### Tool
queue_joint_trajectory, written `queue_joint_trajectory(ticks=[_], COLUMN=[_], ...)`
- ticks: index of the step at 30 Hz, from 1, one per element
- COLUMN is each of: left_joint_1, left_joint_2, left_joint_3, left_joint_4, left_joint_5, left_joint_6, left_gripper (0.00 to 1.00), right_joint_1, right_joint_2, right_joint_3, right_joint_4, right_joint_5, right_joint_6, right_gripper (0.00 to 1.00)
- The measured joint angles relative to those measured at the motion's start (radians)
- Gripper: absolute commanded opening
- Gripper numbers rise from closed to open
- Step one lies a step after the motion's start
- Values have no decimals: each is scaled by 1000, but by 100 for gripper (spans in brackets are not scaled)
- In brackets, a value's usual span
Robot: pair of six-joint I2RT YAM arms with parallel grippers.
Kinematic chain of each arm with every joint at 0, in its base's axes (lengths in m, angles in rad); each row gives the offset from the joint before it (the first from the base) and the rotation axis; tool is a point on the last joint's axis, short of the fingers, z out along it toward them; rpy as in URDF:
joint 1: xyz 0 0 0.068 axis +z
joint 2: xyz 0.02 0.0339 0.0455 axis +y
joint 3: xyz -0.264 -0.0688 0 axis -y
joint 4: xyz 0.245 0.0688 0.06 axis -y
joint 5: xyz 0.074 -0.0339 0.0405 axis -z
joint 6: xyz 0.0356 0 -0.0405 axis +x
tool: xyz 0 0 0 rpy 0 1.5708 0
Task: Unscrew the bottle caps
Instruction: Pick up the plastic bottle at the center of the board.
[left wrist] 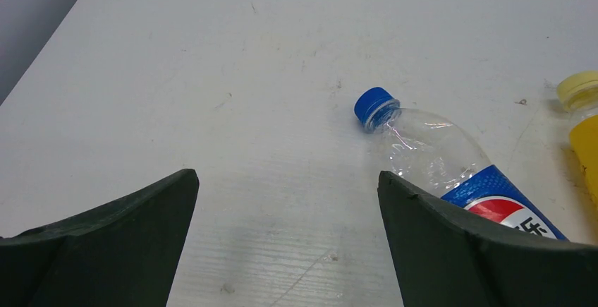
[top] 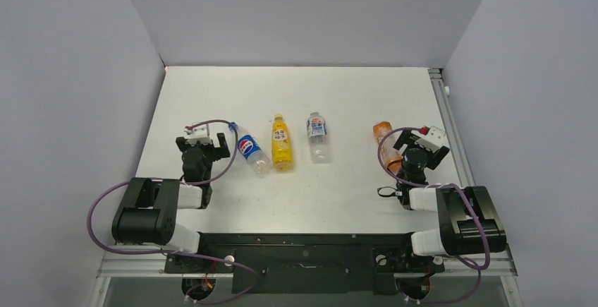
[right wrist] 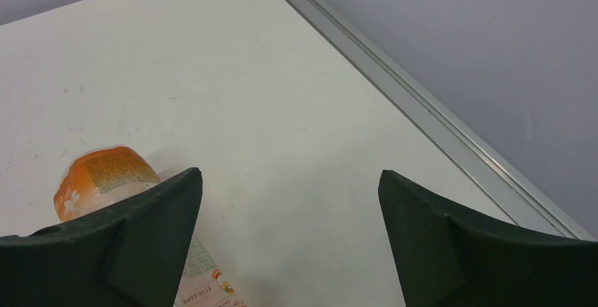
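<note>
Four bottles lie on the white table. The Pepsi bottle (top: 250, 150) (left wrist: 451, 166) has its blue cap (top: 232, 129) (left wrist: 372, 104) on, pointing far-left. My left gripper (top: 203, 141) (left wrist: 288, 173) stands open just left of it, over bare table. The yellow juice bottle (top: 282, 145) wears a yellow cap (top: 278, 117) (left wrist: 578, 87). The water bottle (top: 318, 136) lies beside it. My right gripper (top: 420, 146) (right wrist: 290, 171) is open; the orange drink bottle (top: 383, 135) (right wrist: 106, 176) lies under its left finger. The orange bottle's cap is hidden.
A metal rail (top: 444, 109) (right wrist: 423, 109) runs along the table's right edge, close to the right arm. Grey walls enclose the table on the left, back and right. Purple cables loop round both wrists.
</note>
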Motion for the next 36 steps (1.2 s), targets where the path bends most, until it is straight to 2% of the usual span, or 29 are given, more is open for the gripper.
queue_joint_trajectory(ticks=[4,8,11,15,20,23,25,28,32,36], left_joint_1=[1,24,47,58,69,158,243,326,330,330], left_joint_2=[0,-19,-71,-116,-197,-227,-222,-196,-181,-182], left_joint_3=[0,16,146,461,634,676,703,756,780,781], left_joint_4=[0,-62,-312,-668,-931,-1083,-1179,-1310,-1425,-1520], left_joint_5=[10,63,80,88,135,244,311,363,392,397], left_joint_6=[0,0,-2,-7,-48,-102,-143,-178,-184,-177], left_gripper=[97,96,97,97,97,97,97,97,97,97], right_joint_1=[2,20,28,28,30,77,164,379,642,814], right_joint_2=[-10,-94,-198,-280,-261,-237,-202,-77,112,334], right_joint_3=[2,56,167,324,597,716,793,958,1143,1382], right_joint_4=[-19,-186,-375,-544,-808,-904,-992,-1132,-1270,-1420], right_joint_5=[4,39,54,-11,-159,-251,-267,-232,-193,-185], right_joint_6=[0,4,24,83,229,267,269,249,211,185], right_gripper=[90,90,90,90,90,90,90,88,85,86])
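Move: The yellow bottle, lying near the middle of the board, is about 42 cm to the right hand's left, 6 cm ahead and some 7 cm below. The clear bottle lies 30 cm left and 8 cm ahead of that hand, the Pepsi bottle 53 cm left and 4 cm ahead, the orange bottle just 7 cm left and 4 cm ahead, all similarly low. From the left hand the yellow bottle is roughly 24 cm right, 4 cm ahead and 6 cm lower. Towards the yellow bottle the right hand first climbs about 20 cm, then sweeps fast some 40 cm left over the clear bottle, turning about 50 degrees counter-clockwise, tipping down and sinking slightly; its open fingers stay well above the table. The left hand rises and reaches forward, then draws back, sinks partway and shifts a little left, tipping down, open. ##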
